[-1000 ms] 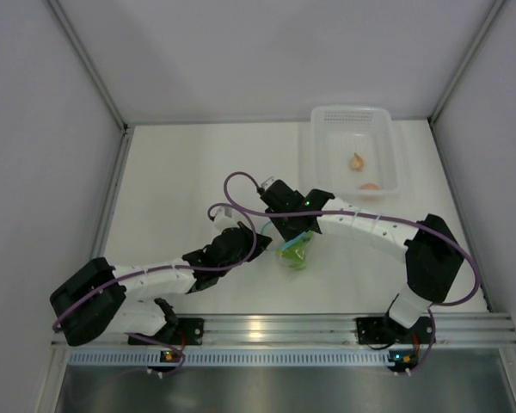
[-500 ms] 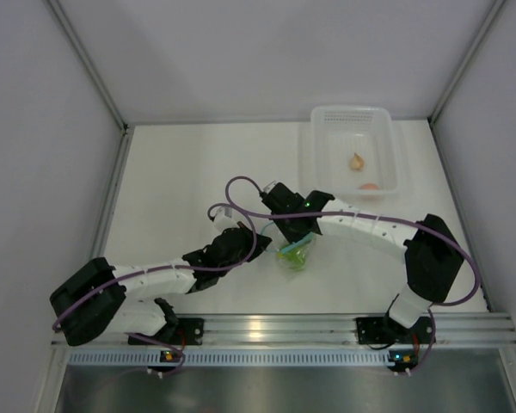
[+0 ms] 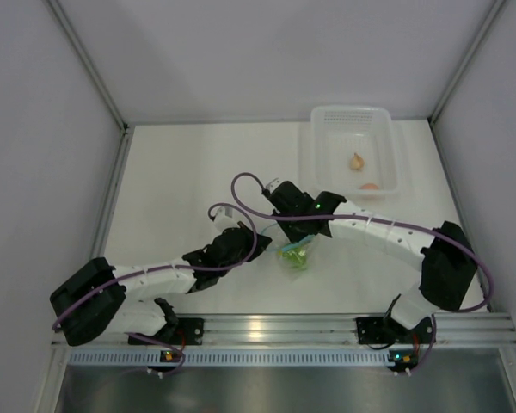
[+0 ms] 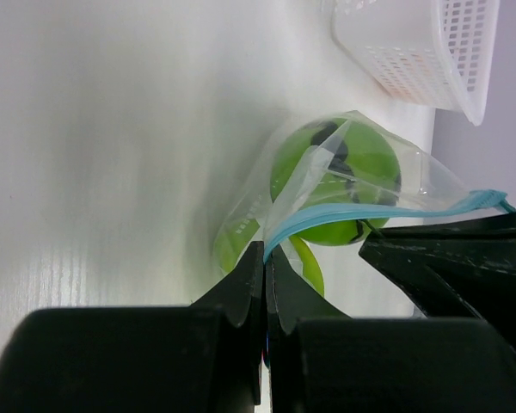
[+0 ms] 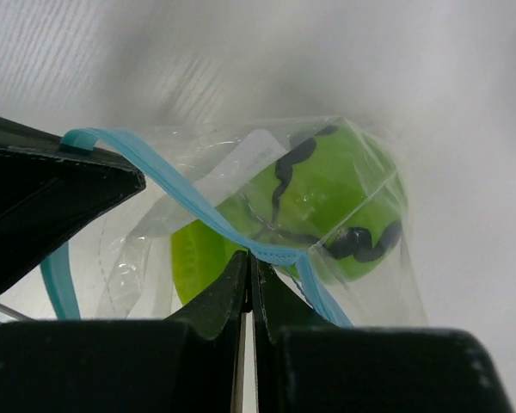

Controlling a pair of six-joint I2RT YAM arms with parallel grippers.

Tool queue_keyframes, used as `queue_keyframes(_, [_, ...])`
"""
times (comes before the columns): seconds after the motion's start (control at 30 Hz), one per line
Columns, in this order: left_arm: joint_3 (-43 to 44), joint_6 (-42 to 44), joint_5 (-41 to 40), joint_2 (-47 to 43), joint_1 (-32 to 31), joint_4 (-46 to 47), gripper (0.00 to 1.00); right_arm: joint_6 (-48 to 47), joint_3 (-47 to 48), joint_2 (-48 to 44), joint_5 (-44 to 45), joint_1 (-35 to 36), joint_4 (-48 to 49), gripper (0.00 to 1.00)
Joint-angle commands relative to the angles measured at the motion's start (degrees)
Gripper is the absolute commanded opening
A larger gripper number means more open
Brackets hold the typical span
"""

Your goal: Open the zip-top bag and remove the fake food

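The clear zip-top bag lies near the table's middle, between both grippers. Its light blue zip strip runs across the right wrist view and also shows in the left wrist view. Inside are a round green ball with a dark zigzag line and a lime-green oval. My left gripper is shut on one side of the bag's zip edge. My right gripper is shut on the zip strip at the opposite side. The ball also shows in the left wrist view.
A white translucent basket stands at the back right and holds a peach piece and an orange bit. Its corner shows in the left wrist view. White walls close the sides and the back.
My right arm has swung a little to the right and its gripper has moved with the bag's strip. The bag has shifted slightly. The left arm has barely moved.
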Motion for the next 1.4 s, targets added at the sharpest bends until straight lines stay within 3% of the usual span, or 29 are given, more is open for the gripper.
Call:
queue_keyframes(0.0, [2.12,1.56,-1.05,-0.97,-0.09,0.05,0.00,-1.05,0.23,-4.17,-2.20,0.71,2.28,0.00])
queue_keyframes(0.33, [2.65,3.76,-4.21,-2.37,-1.15,-3.37,0.00,-3.24,-2.14,-10.76,-14.49,0.80,9.12,0.00])
queue_keyframes(0.77, [8.89,8.51,-12.56,-6.24,-7.04,-12.16,0.00,0.36,1.02,-7.77,-7.92,1.59,11.68,0.00])
queue_keyframes(0.97, [10.99,9.65,-13.88,-4.75,-7.83,-13.93,0.00,0.19,-0.21,-9.97,-12.84,1.50,14.84,0.00])
queue_keyframes(1.37, [13.02,7.28,-18.19,-3.52,-8.27,-19.72,0.00,1.24,-1.79,-16.91,-12.83,1.59,14.66,0.00])
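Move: The watermelon, its stem already pinched by the right fingers, sits inside the bag about 3 cm ahead of that hand and 5 cm below it. The light green food lies some 4 cm straight back of the right hand and 7 cm down. The white basket is roughly 23 cm ahead, 18 cm to the right and 7 cm lower. From the left hand, gripping the blue zip edge, the watermelon is about 5 cm ahead, 6 cm right and 4 cm down. The watermelon is drawn up by its stem towards the bag's mouth: the right hand, still shut on the stem, rises about 9 cm, easing off midway before climbing again, while drifting some 4 cm left towards the left hand and tilting over 20 degrees. The left fingers keep their pinch on the zip edge as that hand goes up about 4 cm and rolls its left side upward roughly 15 degrees. ##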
